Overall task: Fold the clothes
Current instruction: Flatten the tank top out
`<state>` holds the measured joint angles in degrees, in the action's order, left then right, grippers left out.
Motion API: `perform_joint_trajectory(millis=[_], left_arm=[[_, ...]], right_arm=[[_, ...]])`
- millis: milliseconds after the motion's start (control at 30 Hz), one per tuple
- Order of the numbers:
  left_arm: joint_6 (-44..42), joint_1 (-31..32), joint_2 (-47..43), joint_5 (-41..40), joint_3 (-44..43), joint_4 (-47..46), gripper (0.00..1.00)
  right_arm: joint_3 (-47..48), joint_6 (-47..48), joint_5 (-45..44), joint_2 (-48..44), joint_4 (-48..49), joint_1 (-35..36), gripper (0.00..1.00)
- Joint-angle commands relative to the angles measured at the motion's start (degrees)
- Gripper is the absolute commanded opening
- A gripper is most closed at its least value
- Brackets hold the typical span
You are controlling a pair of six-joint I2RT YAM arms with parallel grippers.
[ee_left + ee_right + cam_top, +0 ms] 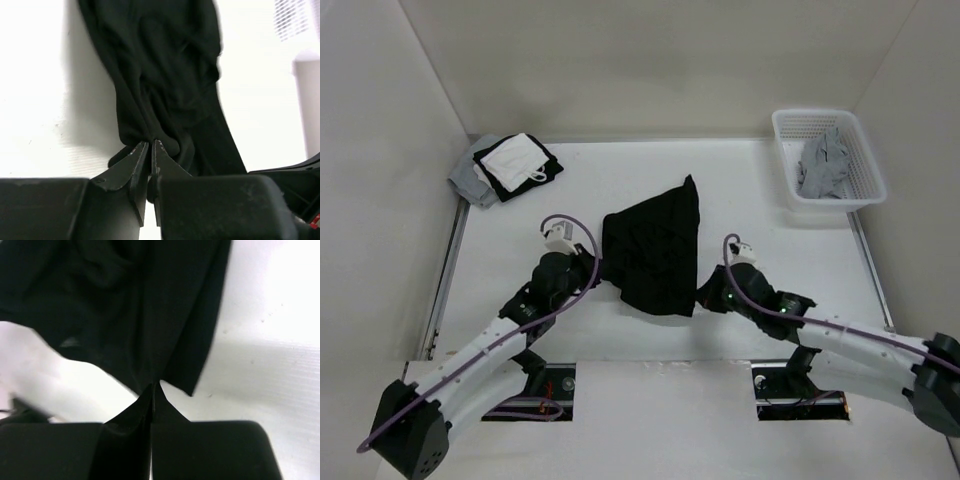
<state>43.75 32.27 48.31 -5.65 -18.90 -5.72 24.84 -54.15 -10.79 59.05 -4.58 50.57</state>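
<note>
The clothes (pixel 655 245), one black thin garment, lie bunched in the middle of the white table, with a point reaching toward the back. My left gripper (pixel 597 270) is shut on its left edge; in the left wrist view the fabric (pixel 165 85) gathers into folds right at the pinched jaw tips (pixel 151 144). My right gripper (pixel 703 297) is shut on the garment's near right edge; in the right wrist view the cloth (pixel 125 305) runs down into the closed tips (pixel 156 386).
A pile of grey, white and black clothes (pixel 505 165) lies at the back left corner. A white basket (pixel 782 130) at the back right holds a grey garment (pixel 825 165). Walls enclose the table on three sides.
</note>
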Motion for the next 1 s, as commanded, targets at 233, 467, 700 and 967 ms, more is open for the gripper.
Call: perform_joint_trajectory(millis=[233,467,700,967], left_arm=[[-2.70,-0.50,-16.22,-0.15,-12.21,28.19,0.05],[-2.27,-2.08,-16.15,-8.15,-12.57,31.31,0.05],[-1.65,-5.94,1.92,-0.86,-23.62,11.63,0.04],[7.40,-19.38,24.97,9.67,-56.73,3.07,0.03]], right_arm=[[13.12,4.32,-6.00,-23.61,-30.11,1.42,0.00],[12.60,2.64,-8.81,-30.48,-33.48,2.48,0.00],[24.26,15.62,-2.05,-9.52,-11.98,-6.12,0.00],[72.65,20.84,12.62,16.52,-10.08,-25.64,0.00]])
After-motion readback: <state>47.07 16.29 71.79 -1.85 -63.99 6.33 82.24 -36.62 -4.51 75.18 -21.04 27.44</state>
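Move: I already hold the black tank top by two places on its near side, left hand some 9 cm and right hand 5 cm above the table. Its middle lies about 5 cm ahead and 13 cm right of my left hand, and about 11 cm ahead and 10 cm left of my right. The folded stack is roughly 25 cm ahead and 21 cm left of my left hand; the white basket is some 31 cm ahead and 28 cm right of my right. Keeping both pinches, I lift the tank top while drawing back about 3 cm and spreading my hands apart, the left dipping a little after its first rise. Then I fling both hands fast forward and up, some 20 cm out towards the far side of the table, the right climbing higher and its fingers tipping up about 25 degrees. ##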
